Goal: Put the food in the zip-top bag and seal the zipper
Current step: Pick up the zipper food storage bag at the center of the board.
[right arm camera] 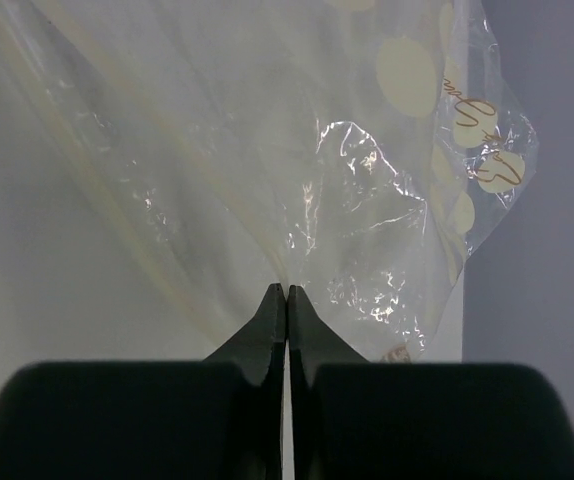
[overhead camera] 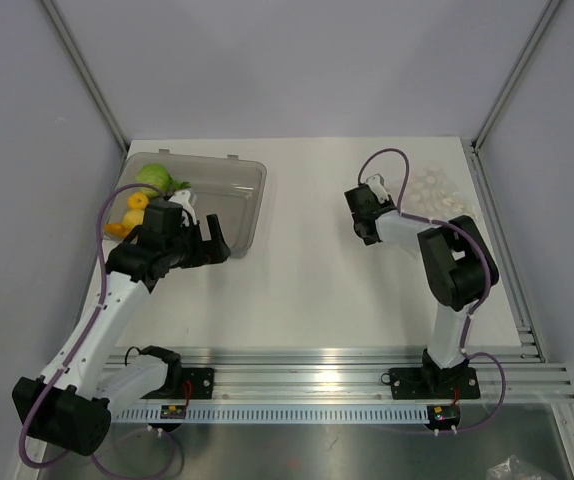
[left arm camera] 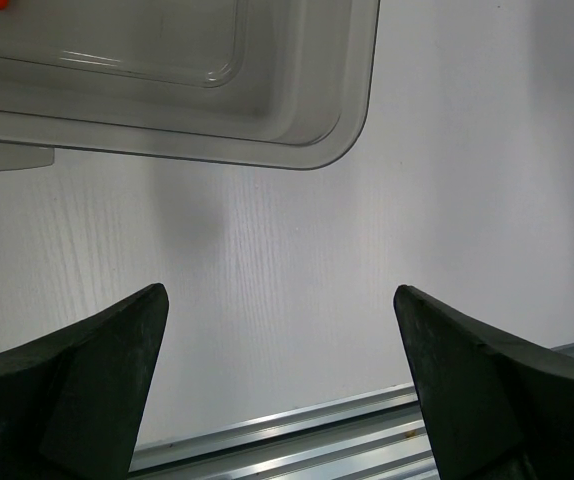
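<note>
The food lies in the left end of a grey translucent bin point(overhead camera: 237, 200): a green fruit point(overhead camera: 157, 176), a yellow piece point(overhead camera: 137, 202) and an orange piece point(overhead camera: 117, 228). My left gripper point(overhead camera: 210, 245) is open and empty above the table just in front of the bin's near right corner point(left arm camera: 337, 150); its jaws point(left arm camera: 282, 380) stand wide apart. The zip-top bag point(overhead camera: 439, 190), clear with pale dots, lies at the far right. My right gripper point(right arm camera: 286, 290) is shut on the bag's film point(right arm camera: 367, 200). A pale strip point(right arm camera: 117, 215) runs diagonally along the bag.
A metal rail point(overhead camera: 347, 365) runs along the table's near edge and shows in the left wrist view point(left arm camera: 297, 430). Grey walls close in the table on three sides. The table's right edge point(overhead camera: 497, 240) is close to the bag.
</note>
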You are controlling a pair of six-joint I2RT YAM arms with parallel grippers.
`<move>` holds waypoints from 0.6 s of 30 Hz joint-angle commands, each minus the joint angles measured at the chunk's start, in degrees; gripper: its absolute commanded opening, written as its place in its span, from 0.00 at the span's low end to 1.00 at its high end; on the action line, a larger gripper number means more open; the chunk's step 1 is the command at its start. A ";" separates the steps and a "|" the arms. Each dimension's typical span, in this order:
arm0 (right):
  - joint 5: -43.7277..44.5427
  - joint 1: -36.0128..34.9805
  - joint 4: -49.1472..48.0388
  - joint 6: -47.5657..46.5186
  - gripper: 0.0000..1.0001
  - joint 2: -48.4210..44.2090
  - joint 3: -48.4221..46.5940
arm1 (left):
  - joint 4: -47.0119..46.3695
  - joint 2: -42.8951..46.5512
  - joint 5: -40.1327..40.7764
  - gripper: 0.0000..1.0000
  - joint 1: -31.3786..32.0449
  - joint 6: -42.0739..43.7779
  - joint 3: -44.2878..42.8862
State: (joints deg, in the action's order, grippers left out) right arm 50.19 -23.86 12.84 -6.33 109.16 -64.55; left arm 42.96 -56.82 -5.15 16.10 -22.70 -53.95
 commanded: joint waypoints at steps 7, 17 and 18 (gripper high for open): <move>-13.50 0.92 15.17 13.94 0.00 -12.38 -6.72 | -0.95 -2.07 -2.75 0.99 -0.10 2.04 -4.93; -43.86 -0.22 28.64 31.02 0.00 -28.03 -10.33 | -8.67 -6.37 -19.37 0.99 5.68 -1.28 -7.92; -44.74 -0.40 28.73 31.72 0.00 -28.56 -10.24 | -11.64 -6.72 -19.98 0.99 6.57 -2.69 -7.92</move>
State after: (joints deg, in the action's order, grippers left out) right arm 14.96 -23.35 37.98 18.79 82.46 -73.80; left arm 39.64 -62.15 -17.12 20.08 -22.28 -59.24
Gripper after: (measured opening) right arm 0.011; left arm 0.988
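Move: The bag lies already pinched by its zipper edge in the right fingers, its middle about 8 cm ahead of that hand, 6 cm to its right and 3 cm below. The centre of the board it is headed for is roughly 25 cm left, 5 cm back and 5 cm below. From the open left hand, the bag's middle is some 50 cm right, 22 cm ahead and 16 cm below; the food tray's middle is about 9 cm left, 11 cm ahead and 15 cm below. Keep the right fingers shut on the zipper edge and lift the bag at growing speed, about 13 cm up, swinging left towards the middle of the board and slightly back; meanwhile roll the wrist some 45 degrees so the fingers turn from forward-right to straight ahead and steeper down. Late on, start the open left gripper rightward towards the bag, rising a little and turning slightly clockwise. ##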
